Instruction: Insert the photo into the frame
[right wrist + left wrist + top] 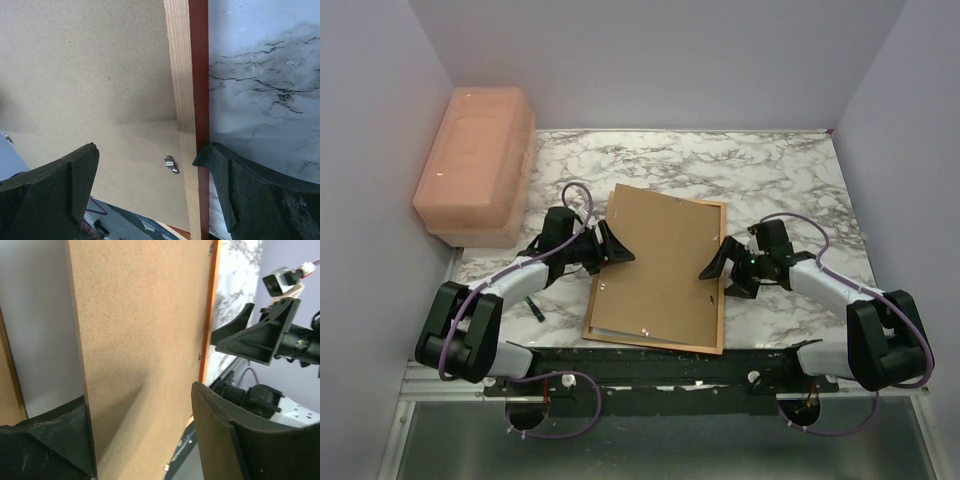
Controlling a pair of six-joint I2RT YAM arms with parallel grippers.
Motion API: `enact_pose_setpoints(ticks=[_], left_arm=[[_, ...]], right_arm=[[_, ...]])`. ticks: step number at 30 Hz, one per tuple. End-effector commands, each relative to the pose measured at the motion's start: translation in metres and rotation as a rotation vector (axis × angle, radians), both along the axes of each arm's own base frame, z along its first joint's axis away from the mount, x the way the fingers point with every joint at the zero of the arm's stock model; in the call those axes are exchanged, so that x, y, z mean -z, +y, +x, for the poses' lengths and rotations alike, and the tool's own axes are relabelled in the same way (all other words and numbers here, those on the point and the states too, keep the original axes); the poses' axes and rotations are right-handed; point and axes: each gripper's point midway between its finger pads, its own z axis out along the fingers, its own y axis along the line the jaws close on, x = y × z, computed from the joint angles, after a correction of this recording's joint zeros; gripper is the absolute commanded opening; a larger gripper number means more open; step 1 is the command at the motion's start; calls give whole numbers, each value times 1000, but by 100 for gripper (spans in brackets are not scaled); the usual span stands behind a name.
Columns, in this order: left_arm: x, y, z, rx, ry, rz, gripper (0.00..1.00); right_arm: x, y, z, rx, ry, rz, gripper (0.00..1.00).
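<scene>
The frame (723, 290) lies face down on the marble table, its light wood back and red-orange edge (198, 75) showing. A brown backing board (660, 265) rests on it, turned slightly askew. My left gripper (615, 245) is open at the board's left edge, which runs up between its fingers (225, 440) in the left wrist view. Beside that edge a pale white sheet (40, 340) shows, apparently the photo's plain back; from above only a strip of it shows at the board's front edge. My right gripper (720, 258) is open astride the frame's right rail, one fingertip (220, 165) against the red-orange side.
A salmon-pink plastic box (475, 165) stands at the back left against the wall. A small dark item (533, 308) lies by the left arm. A metal turn clip (171, 165) sits on the board near the frame's rail. Walls close in on three sides.
</scene>
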Motion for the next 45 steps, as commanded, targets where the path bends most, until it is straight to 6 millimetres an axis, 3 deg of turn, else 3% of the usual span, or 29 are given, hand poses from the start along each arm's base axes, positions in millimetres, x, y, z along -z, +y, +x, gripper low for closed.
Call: enact_pose_setpoints(ticks=[1,15,28,36,45], left_arm=[[4,15,2,-2,-48,163,68],[13,26,-2,16,-56,464,77],[18,67,0,-68,-28,758,87],[29,73,-2,-62,7,738,89],[62,59,-18,-15,137,406,86]], right_arm=[[-1,5,3,-37,-14,22,100],[9,2,-6,-36,3,13,100],[11,-7,-8,-23,-6,-38,100],[15,-15,-17,-17,1,-76,100],[26,-13,-31,-16,39,-51,100]])
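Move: From the left gripper, the frame's left bar is about 7 cm to the left, level fore and aft, and some 7 cm below. The backing board's middle lies roughly 10 cm to the right and 5 cm down, with its left edge still between the opening fingers. The green screwdriver sits some 19 cm left, 10 cm back and 8 cm below. From the right gripper, the left bar is about 27 cm left and 3 cm ahead, about 1 cm lower. Bring the left gripper out from the backing board's left edge, some 8 cm to the left, opening it wider and tipping the fingers 35 to 40 degrees to point down. Once over the frame's left bar, lower it, about 5.5 cm down in all, to bring the fingers astride the bar. Keep the right gripper wide open astride the right bar. ##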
